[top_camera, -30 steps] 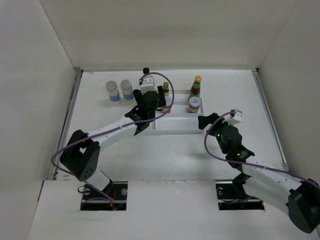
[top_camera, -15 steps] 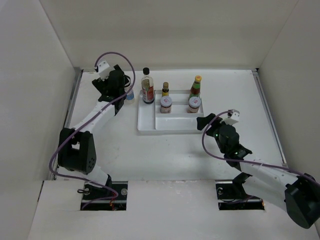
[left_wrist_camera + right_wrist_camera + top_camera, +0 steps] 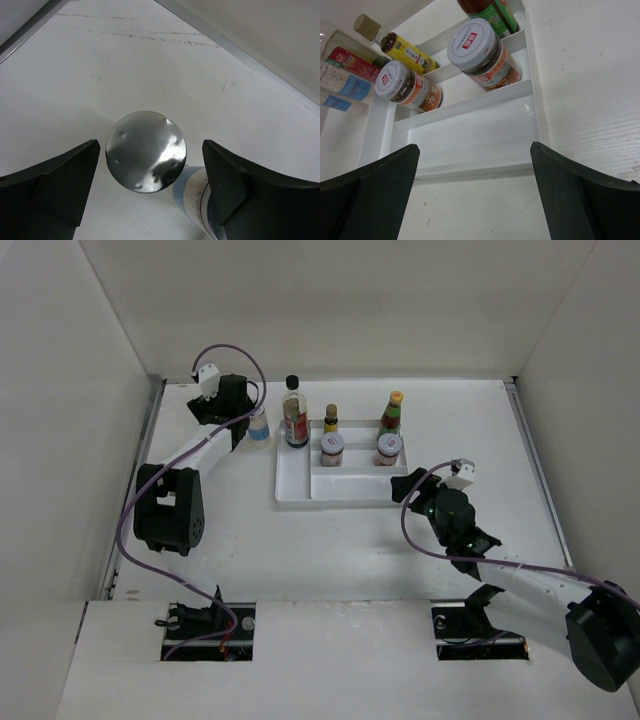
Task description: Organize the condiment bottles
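My left gripper (image 3: pixel 243 412) (image 3: pixel 150 150) is open at the far left of the table, its fingers either side of a silver-lidded shaker (image 3: pixel 146 151) with gaps on both sides. A second blue-labelled shaker (image 3: pixel 258 428) (image 3: pixel 192 192) stands right beside it, against the right finger. At the back of the white tray (image 3: pixel 340 490) stand a tall black-capped bottle (image 3: pixel 293 415), a small yellow bottle (image 3: pixel 330 420), a red sauce bottle (image 3: pixel 391 412) and two pale-lidded jars (image 3: pixel 332 449) (image 3: pixel 388 447). My right gripper (image 3: pixel 405 485) (image 3: pixel 474 147) is open and holds nothing, just short of the tray's near edge.
The tray's front compartment (image 3: pixel 470 135) holds nothing. White walls close in the table on three sides; a metal rail (image 3: pixel 240 50) at the foot of the wall runs close behind the shakers. The left arm's purple cable (image 3: pixel 240 350) arches above the wrist.
My left gripper left the tall bottle standing at the tray's back left, swung left to the shakers, and now sits over one of them. The right arm has hardly moved.
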Motion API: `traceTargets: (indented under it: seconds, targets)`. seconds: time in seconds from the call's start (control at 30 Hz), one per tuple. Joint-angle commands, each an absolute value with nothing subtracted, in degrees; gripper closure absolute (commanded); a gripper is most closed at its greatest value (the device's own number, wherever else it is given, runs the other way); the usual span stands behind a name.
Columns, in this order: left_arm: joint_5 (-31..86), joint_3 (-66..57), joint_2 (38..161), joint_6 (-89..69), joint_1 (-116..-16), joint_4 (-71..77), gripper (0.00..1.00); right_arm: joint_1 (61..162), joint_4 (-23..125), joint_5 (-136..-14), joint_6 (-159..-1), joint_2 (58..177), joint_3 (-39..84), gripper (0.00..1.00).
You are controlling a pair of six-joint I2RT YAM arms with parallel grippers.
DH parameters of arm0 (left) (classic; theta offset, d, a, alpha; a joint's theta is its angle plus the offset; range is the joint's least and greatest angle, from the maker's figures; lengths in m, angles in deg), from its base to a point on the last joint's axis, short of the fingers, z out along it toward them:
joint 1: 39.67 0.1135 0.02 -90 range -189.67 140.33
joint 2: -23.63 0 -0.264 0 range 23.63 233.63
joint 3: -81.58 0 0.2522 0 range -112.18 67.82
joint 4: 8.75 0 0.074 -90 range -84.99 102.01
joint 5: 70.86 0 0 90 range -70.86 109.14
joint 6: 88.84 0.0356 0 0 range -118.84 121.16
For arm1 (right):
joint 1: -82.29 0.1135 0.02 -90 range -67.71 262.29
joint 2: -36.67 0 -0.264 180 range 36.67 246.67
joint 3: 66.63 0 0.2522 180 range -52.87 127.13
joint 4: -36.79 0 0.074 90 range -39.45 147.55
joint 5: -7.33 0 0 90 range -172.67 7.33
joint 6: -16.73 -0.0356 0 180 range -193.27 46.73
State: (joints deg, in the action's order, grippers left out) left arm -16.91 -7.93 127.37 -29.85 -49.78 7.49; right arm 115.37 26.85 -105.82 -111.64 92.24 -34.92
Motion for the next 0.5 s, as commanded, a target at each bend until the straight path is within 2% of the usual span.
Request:
traceTargets:
  seconds: [0.0,0.13,0.37,0.47]
  targets:
    - [-16.19,-11.02,127.59,-30.39,-49.21,7.21,0.17,115.9,23.66,-104.73,-110.98,92.3,-32.57,0.0]
    - [-15.76,-12.25,129.36,-30.31,-48.42,6.77,0.25,115.81,23.31,-104.29,-111.77,92.39,-33.18,0.0]
    - [-14.87,-6.73,126.12,-29.87,-47.63,2.82,0.64,115.37,23.48,-104.03,-111.77,91.33,-33.36,0.0]
    - [-17.5,0.99,118.23,-29.78,-47.62,-3.66,0.7,115.46,23.4,-104.73,-111.24,90.63,-33.53,0.0]
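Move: The left hand is open around the top of the outermost of the two blue-labelled shakers, whose middle lies about 2 cm ahead, 1 cm to the left and 4 cm below. The second shaker stands about 8 cm to the right of that one, level with it. The clear bottle is some 16 cm to the hand's right and 1 cm ahead, at about its height. For the idle right hand, the outermost shaker is about 20 cm ahead, 40 cm left and 5 cm down. The left hand's fingers close from wide open to about shaker width and pinch the outermost shaker by its sides just at the metal lid, one finger either side. Meanwhile the hand eases about 1 cm forward and nearly as far left and down, then, keeping its grip, starts to draw back by just under 1 cm. ##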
